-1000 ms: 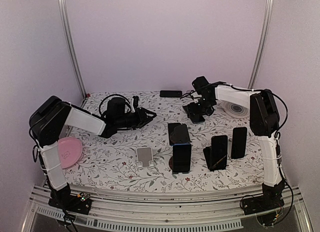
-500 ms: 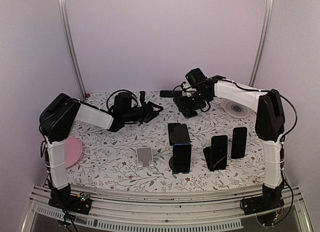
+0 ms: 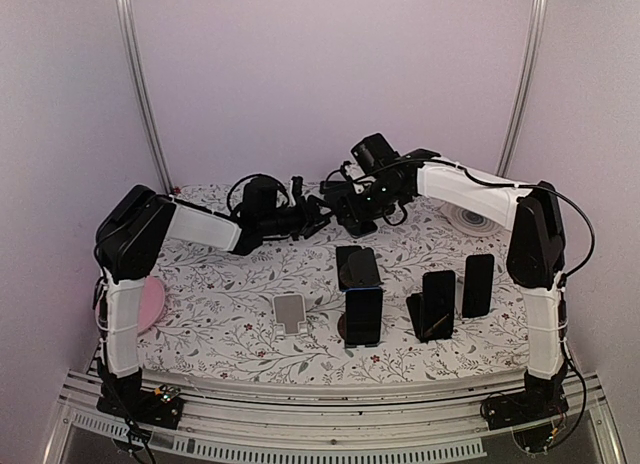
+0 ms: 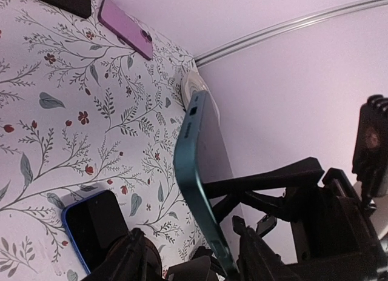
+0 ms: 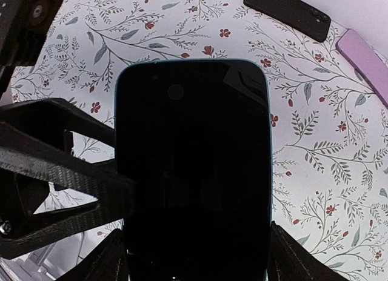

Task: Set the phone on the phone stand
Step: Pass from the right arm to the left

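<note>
A phone (image 5: 193,172) with a dark screen and a teal rim sits across my right gripper (image 5: 200,263), which is shut on its two long sides. Both arms meet above the back middle of the table, where my right gripper (image 3: 352,206) faces my left gripper (image 3: 316,213). In the left wrist view the phone (image 4: 197,166) stands edge-on between the spread fingers of my left gripper (image 4: 194,257), close to the right finger and apart from the left one. An empty white phone stand (image 3: 290,312) sits at the front, left of centre.
Near the front stand a blue phone (image 3: 363,314), a dark phone (image 3: 357,267) behind it and two black phones (image 3: 436,302) (image 3: 478,284) to the right. A pink plate (image 3: 150,306) lies at the left, a white disc (image 3: 472,219) at the back right.
Both arms have swung in toward the back middle and met. The right gripper carried the phone leftward, and the left gripper's jaws have widened around its edge.
</note>
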`<state>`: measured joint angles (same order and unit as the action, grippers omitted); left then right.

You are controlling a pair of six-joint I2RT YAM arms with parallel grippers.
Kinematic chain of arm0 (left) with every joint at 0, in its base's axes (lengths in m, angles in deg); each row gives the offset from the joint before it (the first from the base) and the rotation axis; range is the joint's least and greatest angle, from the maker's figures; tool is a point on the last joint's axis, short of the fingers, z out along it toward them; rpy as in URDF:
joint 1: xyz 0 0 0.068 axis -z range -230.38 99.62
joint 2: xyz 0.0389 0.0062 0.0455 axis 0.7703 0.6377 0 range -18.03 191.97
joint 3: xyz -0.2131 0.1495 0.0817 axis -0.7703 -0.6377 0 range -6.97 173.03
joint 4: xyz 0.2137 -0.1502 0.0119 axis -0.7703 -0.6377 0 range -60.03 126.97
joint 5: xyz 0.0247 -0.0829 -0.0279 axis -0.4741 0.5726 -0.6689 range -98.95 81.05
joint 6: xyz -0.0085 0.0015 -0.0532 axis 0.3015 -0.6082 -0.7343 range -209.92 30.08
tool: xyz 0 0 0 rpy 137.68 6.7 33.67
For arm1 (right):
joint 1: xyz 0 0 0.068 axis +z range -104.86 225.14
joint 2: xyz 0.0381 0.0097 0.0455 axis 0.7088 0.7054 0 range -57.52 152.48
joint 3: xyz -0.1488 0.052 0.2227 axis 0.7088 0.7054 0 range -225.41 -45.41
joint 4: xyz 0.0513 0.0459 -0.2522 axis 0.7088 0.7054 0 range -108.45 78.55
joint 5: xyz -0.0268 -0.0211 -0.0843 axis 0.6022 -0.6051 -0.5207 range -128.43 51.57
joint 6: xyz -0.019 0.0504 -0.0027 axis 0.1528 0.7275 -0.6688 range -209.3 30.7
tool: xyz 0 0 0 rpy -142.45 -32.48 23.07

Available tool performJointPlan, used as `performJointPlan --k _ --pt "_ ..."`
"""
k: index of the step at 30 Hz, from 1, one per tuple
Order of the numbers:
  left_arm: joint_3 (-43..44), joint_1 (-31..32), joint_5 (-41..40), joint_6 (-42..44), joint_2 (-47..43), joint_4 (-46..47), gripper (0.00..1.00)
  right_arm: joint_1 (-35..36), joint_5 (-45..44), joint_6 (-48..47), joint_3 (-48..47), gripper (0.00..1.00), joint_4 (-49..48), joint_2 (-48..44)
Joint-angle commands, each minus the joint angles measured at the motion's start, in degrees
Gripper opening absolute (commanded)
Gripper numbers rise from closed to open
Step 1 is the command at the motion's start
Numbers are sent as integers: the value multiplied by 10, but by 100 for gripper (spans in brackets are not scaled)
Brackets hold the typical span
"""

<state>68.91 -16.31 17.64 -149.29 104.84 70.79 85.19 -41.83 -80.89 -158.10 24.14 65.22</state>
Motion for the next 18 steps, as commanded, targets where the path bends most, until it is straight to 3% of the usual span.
performJointPlan --k 1,7,12,18 --pt "40 4 7 -18 20 -1 52 9 -5 8 -27 73 -12 -26" --pt "66 4 17 -40 36 9 40 14 -7 6 -29 73 -9 -26" --pt "67 4 34 -56 41 36 0 17 -9 6 -28 73 -6 -27" --pt "37 2 42 -22 -1 43 0 19 -15 6 12 80 -33 -65"
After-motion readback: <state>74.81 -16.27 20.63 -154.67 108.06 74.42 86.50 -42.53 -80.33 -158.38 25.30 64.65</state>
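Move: The phone, still gripped by the right hand, has its middle about 5 cm to the left hand's right, 2 cm ahead and 1 cm higher. From the left hand, a black stand is roughly 12 cm back, 8 cm right and 12 cm below; the black phone on the table is some 35 cm ahead, 5 cm right and 14 cm below. From the right hand, the phone's middle lies about 3 cm ahead, 1 cm left and 4 cm below. Left hand rises about 3 cm, easing right onto the phone, and pinches it while the right keeps hold. ##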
